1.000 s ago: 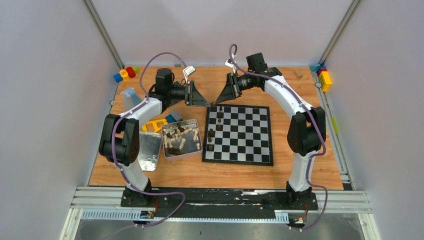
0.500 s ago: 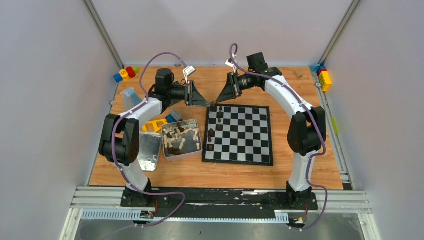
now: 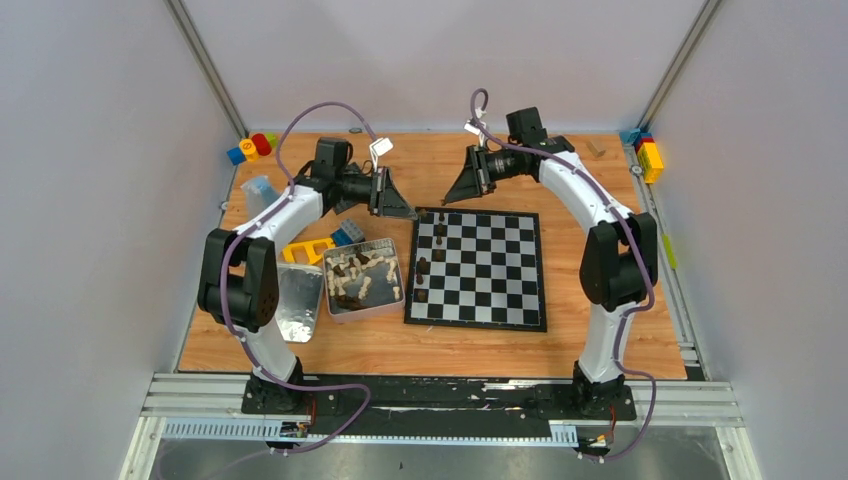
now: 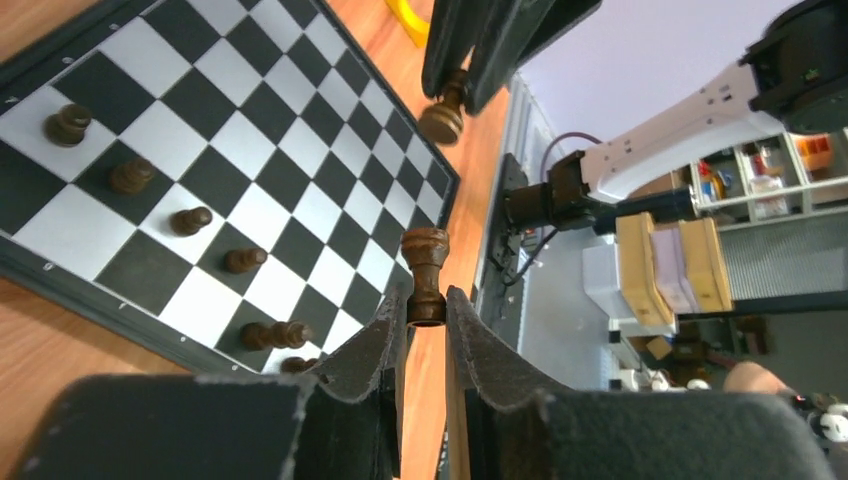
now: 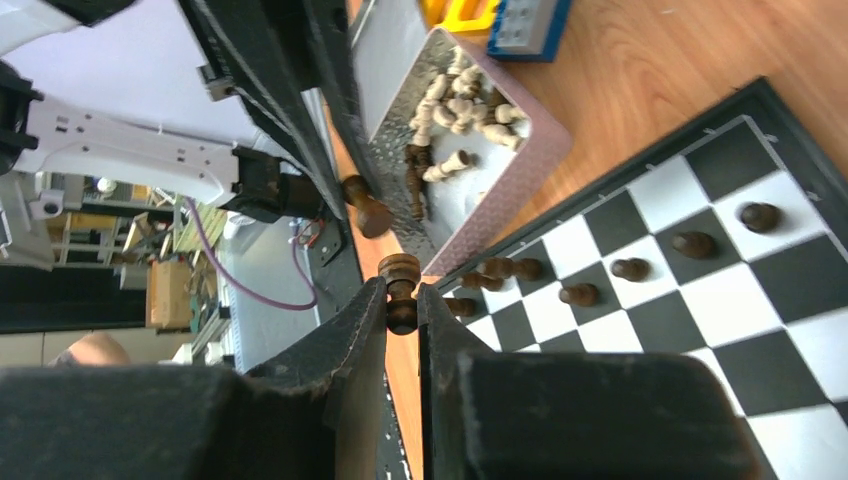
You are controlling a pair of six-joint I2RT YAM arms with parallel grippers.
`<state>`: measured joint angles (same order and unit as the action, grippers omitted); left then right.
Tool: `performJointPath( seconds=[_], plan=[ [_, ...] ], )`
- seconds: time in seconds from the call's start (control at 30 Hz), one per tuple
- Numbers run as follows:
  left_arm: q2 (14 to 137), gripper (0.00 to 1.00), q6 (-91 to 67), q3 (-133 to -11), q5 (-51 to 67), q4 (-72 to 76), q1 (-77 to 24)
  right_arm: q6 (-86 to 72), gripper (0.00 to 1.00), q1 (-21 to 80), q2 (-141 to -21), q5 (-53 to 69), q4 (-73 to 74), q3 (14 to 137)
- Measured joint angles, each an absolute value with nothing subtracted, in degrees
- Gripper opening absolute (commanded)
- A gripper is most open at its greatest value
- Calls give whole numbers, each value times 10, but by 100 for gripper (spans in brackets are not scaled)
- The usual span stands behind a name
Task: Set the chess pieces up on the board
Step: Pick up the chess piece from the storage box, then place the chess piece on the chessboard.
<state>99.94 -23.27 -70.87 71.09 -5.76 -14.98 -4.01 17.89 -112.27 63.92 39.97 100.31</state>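
The board (image 3: 476,322) lies right of centre, with several dark brown chess pieces (image 3: 422,268) along its left column. My left gripper (image 3: 408,213) hovers over the board's far left corner, shut on a dark brown piece (image 4: 425,270) by its top. My right gripper (image 3: 448,198) faces it from just right, shut on another dark brown piece (image 5: 400,285). In the left wrist view the board (image 4: 250,130) shows a row of dark pieces (image 4: 190,218). The right wrist view shows the board (image 5: 700,330) too. More chess pieces (image 3: 362,275), cream and brown, lie in a tin (image 3: 362,312).
The tin's lid (image 3: 298,300) lies left of it. A yellow brick (image 3: 308,250), a blue brick (image 3: 347,232) and a pale blue block (image 3: 260,192) sit behind. Coloured bricks (image 3: 250,147) stand at the back left corner, and others (image 3: 648,155) at the back right.
The two grippers have drawn apart: the left moved slightly down, the right moved right. The left jaws have narrowed onto the brown piece.
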Motion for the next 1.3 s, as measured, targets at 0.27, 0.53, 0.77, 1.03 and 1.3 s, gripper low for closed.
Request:
performJointPath(
  seconds=[0.27, 0.53, 0.77, 1.03, 1.3],
  plan=[
    [993, 0, 67, -819, 556, -416, -183, -2, 0, 119, -1074, 589, 401, 953],
    [966, 3, 222, -822, 322, -621, -349, 50, 0, 88, -1011, 532, 398, 896],
    [978, 5, 253, -847, 177, -710, -476, 87, 0, 89, -999, 493, 397, 839],
    [1070, 6, 253, -907, 95, -744, -539, 111, 0, 88, -957, 462, 382, 771],
    [1143, 8, 245, -959, 61, -766, -556, 117, 0, 78, -929, 456, 356, 730]
  ],
)
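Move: The left hand holds a dark rook bound for the board's empty near-left corner square, about 15 cm back, 1 cm right and 18 cm below. The dark piece on the next square is 12 cm back, 1 cm right and 16 below; the storage box is some 7 back, 11 left and 17 below. From the right hand, holding a dark pawn, that corner is about 15 cm back, 4 left and 19 below, and the nearest standing pawn 3 back, 1 left and 18 below. Bring the left gripper back about 15 cm along the board's left edge and down some 12 cm to just above the empty near-left corner, swinging its fingers from pointing right to straight down and keeping the rook pinched. Clear the right gripper about 12 cm to the right over the board, sinking some 6 cm, its grip on the pawn unchanged. ##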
